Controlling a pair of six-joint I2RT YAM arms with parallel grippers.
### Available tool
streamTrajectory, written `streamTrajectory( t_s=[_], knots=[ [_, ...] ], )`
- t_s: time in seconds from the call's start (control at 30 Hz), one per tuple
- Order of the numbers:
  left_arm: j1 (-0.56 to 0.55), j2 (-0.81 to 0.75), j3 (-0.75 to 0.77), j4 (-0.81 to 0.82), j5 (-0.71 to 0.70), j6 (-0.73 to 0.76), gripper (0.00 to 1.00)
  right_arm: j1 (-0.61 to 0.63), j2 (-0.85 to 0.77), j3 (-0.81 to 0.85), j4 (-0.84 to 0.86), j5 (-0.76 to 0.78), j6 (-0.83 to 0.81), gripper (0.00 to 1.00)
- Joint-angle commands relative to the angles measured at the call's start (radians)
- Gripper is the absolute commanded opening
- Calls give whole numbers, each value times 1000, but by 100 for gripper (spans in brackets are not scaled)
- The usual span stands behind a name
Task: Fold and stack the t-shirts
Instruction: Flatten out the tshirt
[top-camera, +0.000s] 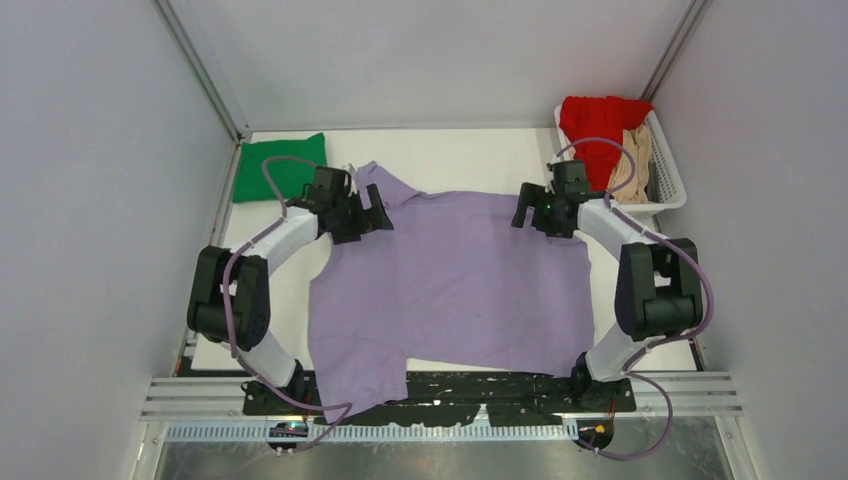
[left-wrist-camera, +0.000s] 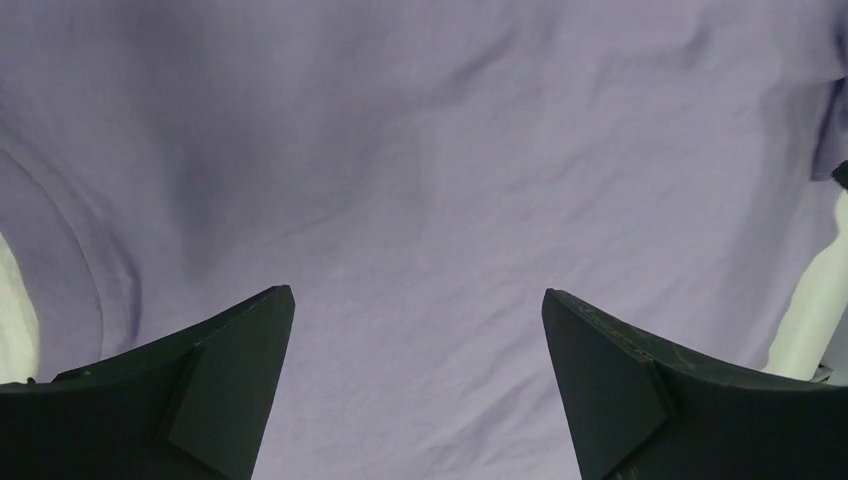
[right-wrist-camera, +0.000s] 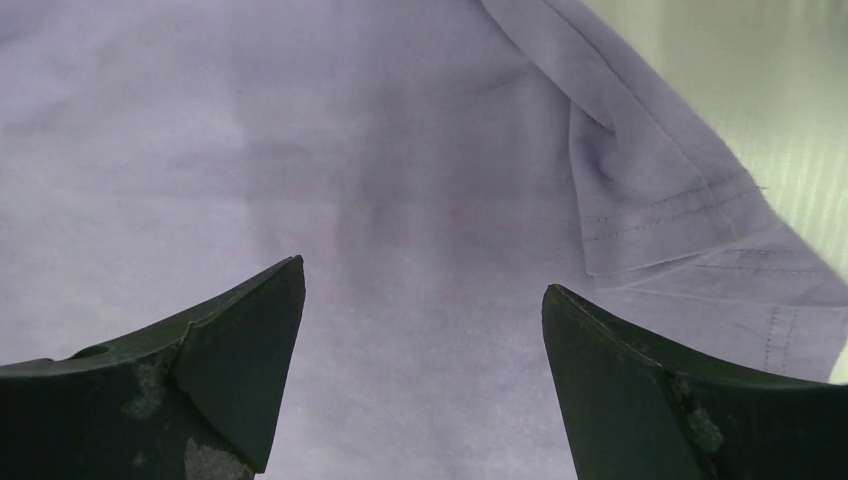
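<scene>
A lavender t-shirt (top-camera: 455, 280) lies spread over the middle of the table, its near sleeve hanging over the front edge. My left gripper (top-camera: 378, 218) hovers open over its far left corner, near a sleeve. My right gripper (top-camera: 524, 208) hovers open over its far right corner. In the left wrist view the lavender cloth (left-wrist-camera: 420, 180) fills the frame between the wide-apart fingers (left-wrist-camera: 235, 350). The right wrist view shows the cloth with a folded hem corner (right-wrist-camera: 670, 220) to the right of the fingers (right-wrist-camera: 610, 360). A folded green t-shirt (top-camera: 280, 165) lies at the far left.
A white slatted basket (top-camera: 672, 175) stands at the far right corner, holding a red shirt (top-camera: 598, 125) and a tan one (top-camera: 636, 160). White walls enclose the table on three sides. A bare strip of table (top-camera: 450, 160) runs behind the lavender shirt.
</scene>
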Motion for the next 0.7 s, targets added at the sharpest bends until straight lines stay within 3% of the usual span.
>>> streamTrajectory(
  t_s=[0.0, 0.4, 0.67],
  knots=[
    [4, 17, -70, 52, 16, -45, 100, 7, 72, 51, 9, 50, -27, 96],
    [161, 56, -164, 25, -9, -81, 100, -28, 307, 285, -38, 159, -79, 96],
    [171, 55, -130, 0, -33, -79, 100, -34, 391, 509, -80, 314, -200, 95]
  ],
)
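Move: The purple t-shirt's collar edge lies some 9 cm to the left of the left hand, nearly level fore-and-aft and about 8 cm below; the far-left sleeve is about 10 cm ahead and 5 cm right, the green folded shirt 14 cm ahead and 20 cm left. From the right hand, the purple shirt's folded far-right corner is roughly 9 cm right and 5 cm below, the basket 15 cm ahead and 24 cm right. Both open hands sink onto the purple shirt, left sweeping 6 cm left towards its collar, right 9 cm forward-right. ##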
